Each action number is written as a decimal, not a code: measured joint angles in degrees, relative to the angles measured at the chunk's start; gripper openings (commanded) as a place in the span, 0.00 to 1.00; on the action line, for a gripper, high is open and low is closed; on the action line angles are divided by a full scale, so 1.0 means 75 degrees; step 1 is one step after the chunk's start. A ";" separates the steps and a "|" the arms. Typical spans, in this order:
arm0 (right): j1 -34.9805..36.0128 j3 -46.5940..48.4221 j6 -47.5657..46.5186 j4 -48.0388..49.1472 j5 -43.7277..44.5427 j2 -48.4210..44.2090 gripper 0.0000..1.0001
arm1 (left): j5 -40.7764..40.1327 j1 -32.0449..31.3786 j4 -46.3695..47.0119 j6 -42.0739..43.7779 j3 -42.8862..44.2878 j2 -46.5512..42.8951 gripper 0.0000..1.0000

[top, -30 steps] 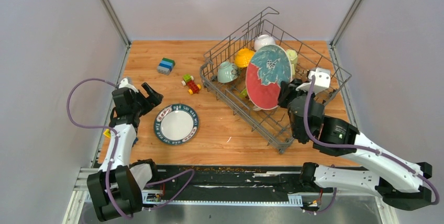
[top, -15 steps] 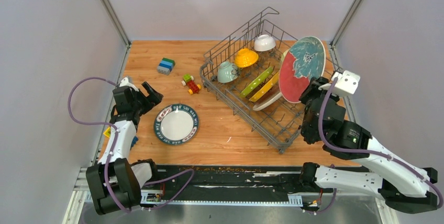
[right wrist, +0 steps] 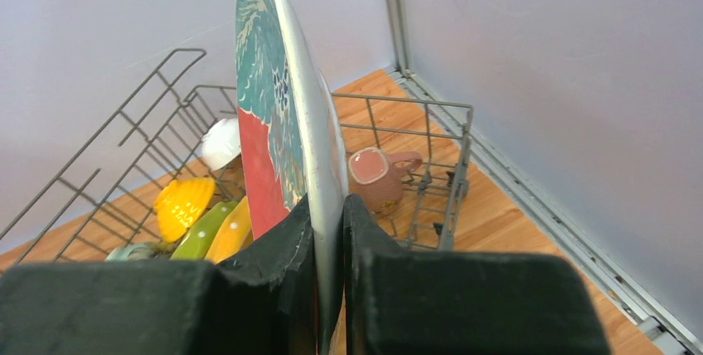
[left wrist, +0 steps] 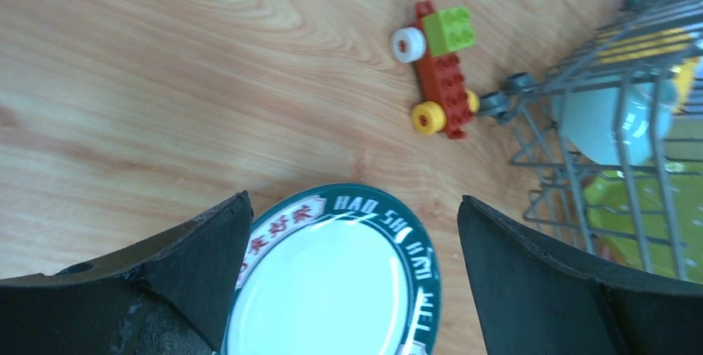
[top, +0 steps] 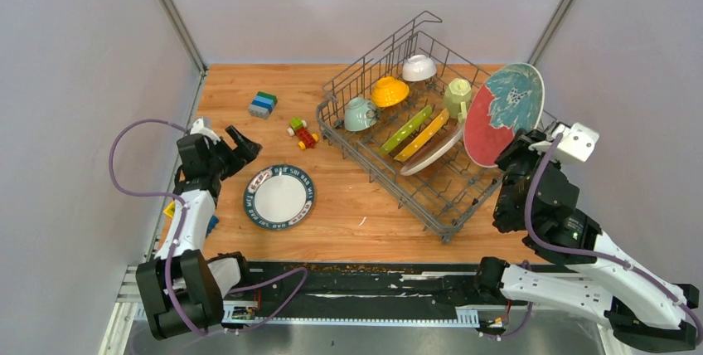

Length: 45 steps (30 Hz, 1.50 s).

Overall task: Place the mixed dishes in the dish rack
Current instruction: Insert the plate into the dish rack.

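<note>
My right gripper (top: 518,152) is shut on the lower rim of a red and teal plate (top: 503,114), which it holds on edge above the right end of the dish rack (top: 377,174). In the right wrist view the plate (right wrist: 273,123) stands upright between the pads of that gripper (right wrist: 329,206). In the rack sit a teal mug (top: 359,114), a yellow bowl (top: 387,90), a white bowl (top: 419,66), a lime-green plate (top: 406,129), a yellow plate (top: 427,133) and a pink mug (right wrist: 375,174). My left gripper (top: 236,143) is open just left of a teal-rimmed white plate (top: 279,196) on the table.
A stack of toy blocks (top: 263,104) and a red toy car (top: 302,133) lie on the wood left of the rack. Grey walls close in both sides, and the right wall stands near the held plate.
The right arm has carried the red and teal plate from over the rack's middle up and to the right, to over the rack's right end. The left arm has barely moved.
</note>
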 measured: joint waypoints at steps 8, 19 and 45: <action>-0.0883 -0.0256 -0.0533 0.0154 0.0099 0.0044 0.00 | 0.0874 -0.1061 -0.0047 -0.0242 0.0787 -0.0828 1.00; -0.1061 -0.1376 -0.1746 0.1711 0.0172 -0.0446 0.00 | -0.0029 -0.6242 -0.0134 0.0831 0.3564 -0.0647 0.97; 0.1938 -0.0647 -0.0656 0.2821 0.0239 -0.0498 0.00 | -0.2634 -1.0745 0.3462 0.3319 0.3564 0.1897 1.00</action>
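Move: The plate in the right hand's grip has its middle about 60 cm to the left hand's right, 4 cm back and 33 above; the dark-rimmed plate lies some 10 cm back, 6 right and 12 below that hand. From the right hand, the open rack slot is about 11 cm ahead, 3 left and 30 below, the white plate 13 ahead and 8 left, and the pink mug 20 ahead and 10 right. The open left hand sweeps some 43 cm right and about 14 cm back towards the held plate, rising past the rack's near side, dipping a little and rising again to end some 20 cm higher, while its fingers swing clockwise and level out to point right, just short of the plate. The right hand keeps its pinch on the plate's rim, first easing about 3 cm right and down, then coming back some 7 cm left and up as it turns counter-clockwise and rolls its left side up, bringing the plate towards the left hand. ##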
